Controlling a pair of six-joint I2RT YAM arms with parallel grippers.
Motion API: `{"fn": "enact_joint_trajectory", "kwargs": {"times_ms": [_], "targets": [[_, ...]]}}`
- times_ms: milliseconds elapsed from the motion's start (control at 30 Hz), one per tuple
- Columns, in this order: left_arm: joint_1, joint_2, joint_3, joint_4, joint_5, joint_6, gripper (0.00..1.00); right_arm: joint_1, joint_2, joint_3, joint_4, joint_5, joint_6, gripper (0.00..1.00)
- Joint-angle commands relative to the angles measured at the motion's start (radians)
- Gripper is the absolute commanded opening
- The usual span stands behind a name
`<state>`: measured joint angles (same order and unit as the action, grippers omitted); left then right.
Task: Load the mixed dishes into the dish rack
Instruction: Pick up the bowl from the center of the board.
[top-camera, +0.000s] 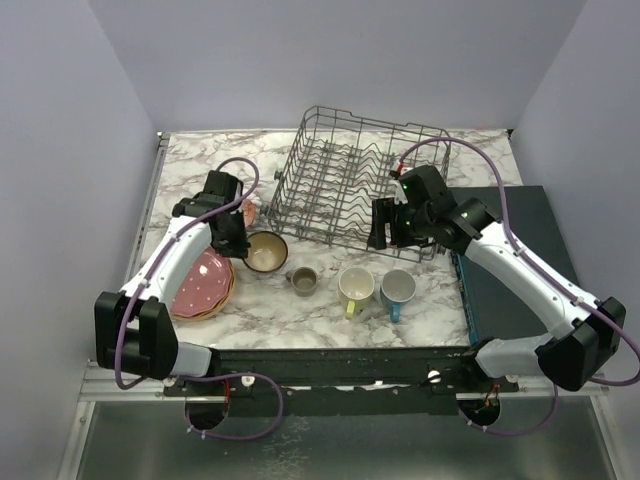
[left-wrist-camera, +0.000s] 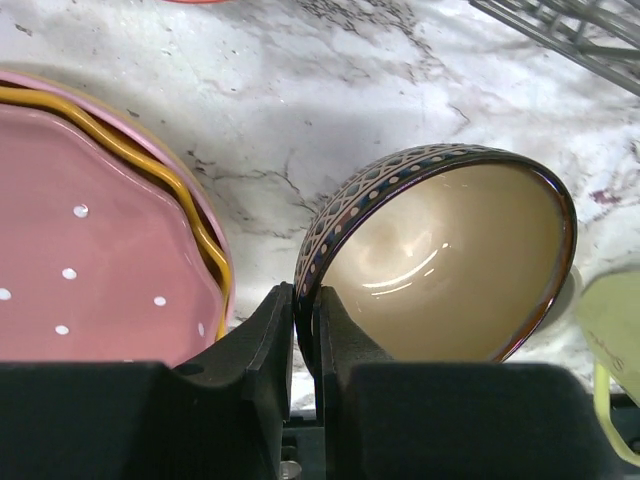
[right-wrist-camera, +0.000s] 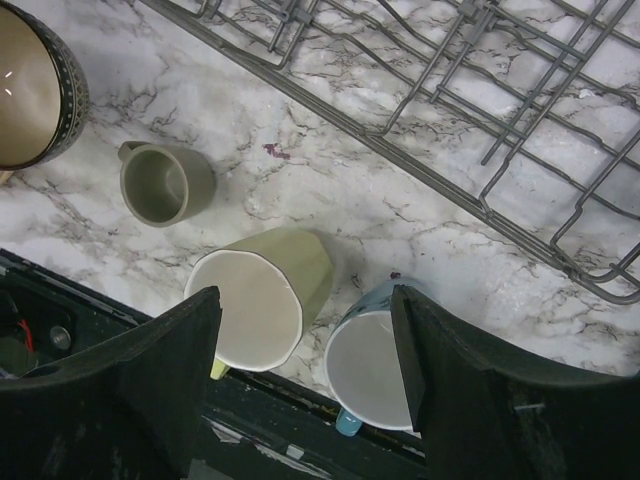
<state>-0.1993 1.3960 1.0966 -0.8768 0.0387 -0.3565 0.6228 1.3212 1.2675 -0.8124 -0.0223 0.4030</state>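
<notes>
My left gripper is shut on the near rim of the blue-white patterned bowl, which has a cream inside. Left of the bowl, the pink plate lies on the scalloped orange-yellow plate. The salmon-orange plate peeks out behind the left gripper. My right gripper is open and empty above the pale yellow mug and the blue mug. The grey-beige mug stands to their left. The dish rack holds no dishes. No dark brown bowl is in view.
A dark flat rectangular box lies at the right, under the right arm. The marble table's front edge runs just below the mugs. Grey walls enclose the table on three sides.
</notes>
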Motion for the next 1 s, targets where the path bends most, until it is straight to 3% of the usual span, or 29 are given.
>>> {"fn": "enact_joint_trajectory", "kwargs": {"times_ms": [0, 367, 633, 967], "targets": [[0.000, -0.087, 0.040, -0.031, 0.117, -0.023, 0.00, 0.007, -0.042, -0.003, -0.002, -0.043, 0.018, 0.75], [0.000, -0.155, 0.100, -0.012, 0.340, -0.080, 0.00, 0.008, -0.089, 0.010, 0.070, -0.189, 0.075, 0.85], [0.000, -0.183, 0.123, 0.064, 0.486, -0.130, 0.00, 0.008, -0.116, -0.004, 0.219, -0.352, 0.180, 0.97], [0.000, -0.218, 0.117, 0.208, 0.612, -0.226, 0.00, 0.008, -0.105, -0.016, 0.391, -0.463, 0.332, 1.00]]}}
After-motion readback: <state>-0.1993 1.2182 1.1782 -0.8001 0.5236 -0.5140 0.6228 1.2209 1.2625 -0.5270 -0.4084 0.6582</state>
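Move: Pinched by its left rim in the left gripper and already clear of the board, the bowl is being taken towards the open right gripper, about 25 cm to the right, 1 cm ahead and 8 cm higher. Below, the small grey cup stands some 11 cm right and 4 cm back, the pink plates 10 cm left and 6 cm back. From the right hand the bowl lies roughly 21 cm left, 3 cm back and 10 cm lower; the yellow-green cup is 3 cm left, 10 cm back. Lifting the bowl by about 11 cm and carrying it some 8 cm right towards the right gripper, the left hand keeps its rim pinch and rolls roughly 30 degrees so its fingers swing out to the right. The right hand comes to meet it, rising nearly 10 cm and going 7 cm left, turning its fingers leftward by about 30 degrees and spreading them fully. ##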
